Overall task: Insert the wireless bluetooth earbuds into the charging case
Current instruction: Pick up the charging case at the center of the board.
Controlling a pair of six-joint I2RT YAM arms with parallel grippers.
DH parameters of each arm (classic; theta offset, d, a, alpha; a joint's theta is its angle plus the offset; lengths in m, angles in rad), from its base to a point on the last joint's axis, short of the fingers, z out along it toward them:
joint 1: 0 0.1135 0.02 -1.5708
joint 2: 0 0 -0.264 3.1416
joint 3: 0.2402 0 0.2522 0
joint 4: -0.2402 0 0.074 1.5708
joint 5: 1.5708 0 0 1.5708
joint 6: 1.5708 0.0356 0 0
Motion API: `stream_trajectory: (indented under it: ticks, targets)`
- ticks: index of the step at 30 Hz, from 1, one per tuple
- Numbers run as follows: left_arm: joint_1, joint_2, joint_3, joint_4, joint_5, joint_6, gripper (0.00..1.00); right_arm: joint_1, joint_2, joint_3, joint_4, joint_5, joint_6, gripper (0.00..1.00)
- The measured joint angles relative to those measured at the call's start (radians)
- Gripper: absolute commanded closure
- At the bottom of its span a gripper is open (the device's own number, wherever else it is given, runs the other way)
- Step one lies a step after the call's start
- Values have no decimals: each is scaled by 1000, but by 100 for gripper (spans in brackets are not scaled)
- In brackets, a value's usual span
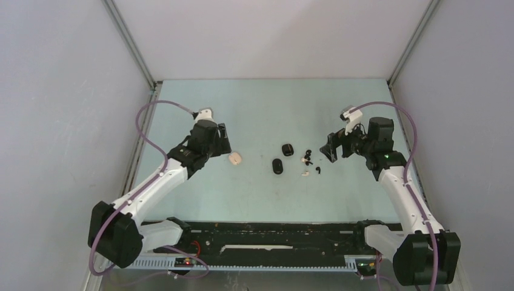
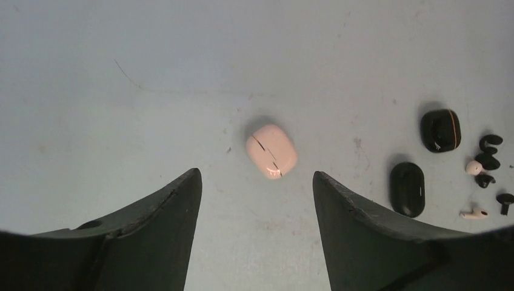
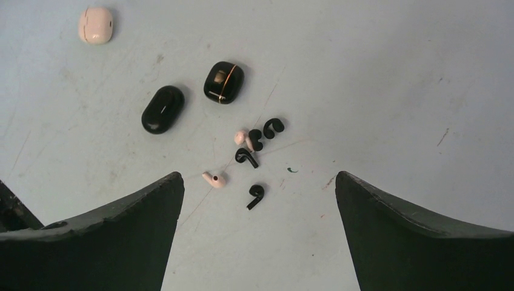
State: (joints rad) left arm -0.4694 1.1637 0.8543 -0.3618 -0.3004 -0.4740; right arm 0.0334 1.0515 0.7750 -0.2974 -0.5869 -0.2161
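Observation:
A closed pale pink charging case (image 2: 271,150) lies on the table just ahead of my left gripper (image 2: 256,174), which is open and holds nothing. Two closed black cases lie further right: an oval one (image 3: 162,109) and a squarer one with a gold seam (image 3: 223,82). Several loose earbuds are scattered beside them, mostly black (image 3: 256,196) with a white one (image 3: 214,179) and a pale one (image 3: 242,137). My right gripper (image 3: 257,177) is wide open above the table, just short of the nearest black earbud and touching nothing.
In the top view the pink case (image 1: 235,159) sits near my left gripper (image 1: 225,142), and the earbud cluster (image 1: 308,161) near my right gripper (image 1: 329,153). Grey walls stand along the table's (image 1: 260,109) sides and back.

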Motion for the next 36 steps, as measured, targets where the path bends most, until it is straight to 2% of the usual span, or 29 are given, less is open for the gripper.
stream_trajectory:
  ticks: [8,15,24,29,36]
  targets:
    - [-24,115,-45,-12,18,-175,24,29,0,0,-38,-21,-53,3]
    - [-114,307,57,-40,-37,-209,24,84,18,0,-53,-17,-102,4]
    - [-120,447,171,-57,-79,-214,24,119,34,0,-77,-8,-136,4]
    - [-122,505,227,-99,-83,-138,21,143,47,0,-87,6,-150,4]
    - [-122,620,502,-259,-49,193,24,151,48,0,-90,8,-159,4]
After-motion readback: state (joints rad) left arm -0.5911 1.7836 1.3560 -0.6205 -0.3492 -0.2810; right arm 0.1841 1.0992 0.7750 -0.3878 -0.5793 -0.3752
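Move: From the left hand the square black case lies about 24 cm to the right, 5 cm ahead and 14 cm below. The oval black case is some 20 cm right and 2 cm back; the pink case sits almost underneath, about 2 cm ahead and 2 cm right. From the right hand the square case is roughly 14 cm left, 9 cm ahead and 16 cm down, and the lower pink earbud about 7 cm left, 1 cm back. Sink the open left gripper about 9 cm beside the pink case while easing it right and tipping the fingers down, then sweep it forward and up past that case towards the square black one, rolling its left side up some 20 degrees and turning clockwise. Meanwhile drift the wide-open right hand left, down and a little back towards the lower pink earbud. ##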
